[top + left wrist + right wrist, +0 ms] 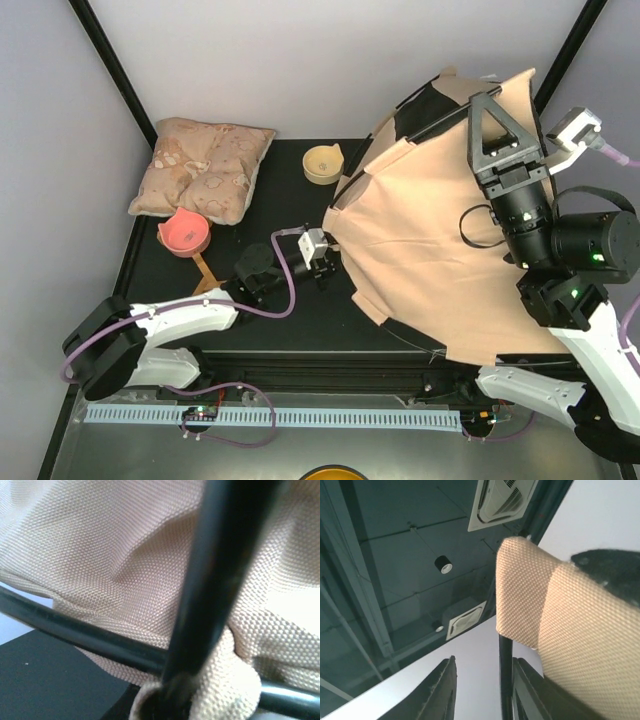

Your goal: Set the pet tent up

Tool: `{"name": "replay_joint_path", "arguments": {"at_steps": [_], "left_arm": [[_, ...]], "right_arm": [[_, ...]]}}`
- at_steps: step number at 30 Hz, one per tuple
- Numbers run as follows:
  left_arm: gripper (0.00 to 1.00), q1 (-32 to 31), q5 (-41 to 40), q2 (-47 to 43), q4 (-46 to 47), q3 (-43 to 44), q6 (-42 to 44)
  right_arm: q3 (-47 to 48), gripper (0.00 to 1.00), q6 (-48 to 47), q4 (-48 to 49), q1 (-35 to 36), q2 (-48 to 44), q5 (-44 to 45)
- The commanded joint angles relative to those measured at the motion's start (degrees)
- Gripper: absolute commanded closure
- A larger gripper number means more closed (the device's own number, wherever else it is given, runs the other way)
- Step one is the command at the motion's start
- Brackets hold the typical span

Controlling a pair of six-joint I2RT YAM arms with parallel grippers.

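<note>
The pet tent (430, 240), tan canvas with black patches, is spread over the right half of the table with its top edge lifted. My left gripper (328, 262) is at the tent's left edge. The left wrist view is filled with canvas (125, 555) and black poles (75, 632); one pole (215, 580) runs down into a fabric pocket where the jaws sit, and the fingers themselves are hidden. My right gripper (492, 105) points up at the tent's top corner. Its jaws (485, 660) stand apart, with a thin black pole (505, 680) just inside the right finger (530, 690), under a canvas pocket (530, 595).
A beige patterned pillow (205, 165) lies at the back left. A pink bowl (183, 232) sits in front of it, and a tan bowl (325, 163) stands by the tent's back edge. Black frame posts (110, 60) rise at both back corners of the black table (250, 310).
</note>
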Motion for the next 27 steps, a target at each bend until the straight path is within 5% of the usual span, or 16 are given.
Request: {"name": "replay_joint_path", "arguments": {"at_steps": [1,9,16,24,27], "left_arm": [[0.98,0.0,-4.2,-1.8,0.1,3.3,-4.8],[0.98,1.6,-10.6,-3.0,-6.0,8.1,-14.3],[0.98,2.6,-15.8,-3.9,-9.4,10.6,-16.8],[0.99,8.6,-13.5,-7.7,-10.6,8.8,-23.9],[0.98,10.9,-12.5,-10.2,-11.6,7.8,-26.2]], "right_arm": [[-0.9,0.61,-0.1,0.5,0.0,-0.1,0.7],[-2.1,0.31,3.3,-0.2,0.0,0.0,-0.1],[-1.2,0.21,8.5,-2.5,0.0,1.8,-4.7],[4.6,0.21,-17.8,-10.6,0.0,2.7,-29.2],[0.0,0.21,-26.3,-16.4,0.0,-0.9,-28.8]]}}
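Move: The tent hangs between the hands. Its top pole end, with a cloth tab on it, lies right between the right fingers; the tent's middle is about 20 cm below that hand and 6 cm back. The left hand still grips a lower pole corner, the tent's middle some 20 cm to its right and 15 cm above. From the left hand, the yellow bowl lies 22 cm ahead, 2 cm left, and the pillow 22 cm ahead, 32 cm left, both about 25 cm below. Forward and left, then a little up, the left hand carries its gripped corner about 10 cm towards the pillow side, picking up speed and turning counter-clockwise and nose-down by some 30 degrees. The right hand opens wide and lets go of the pole end, easing slightly forward and down, then swings about 7 cm left and draws back with its wrist rolling. ##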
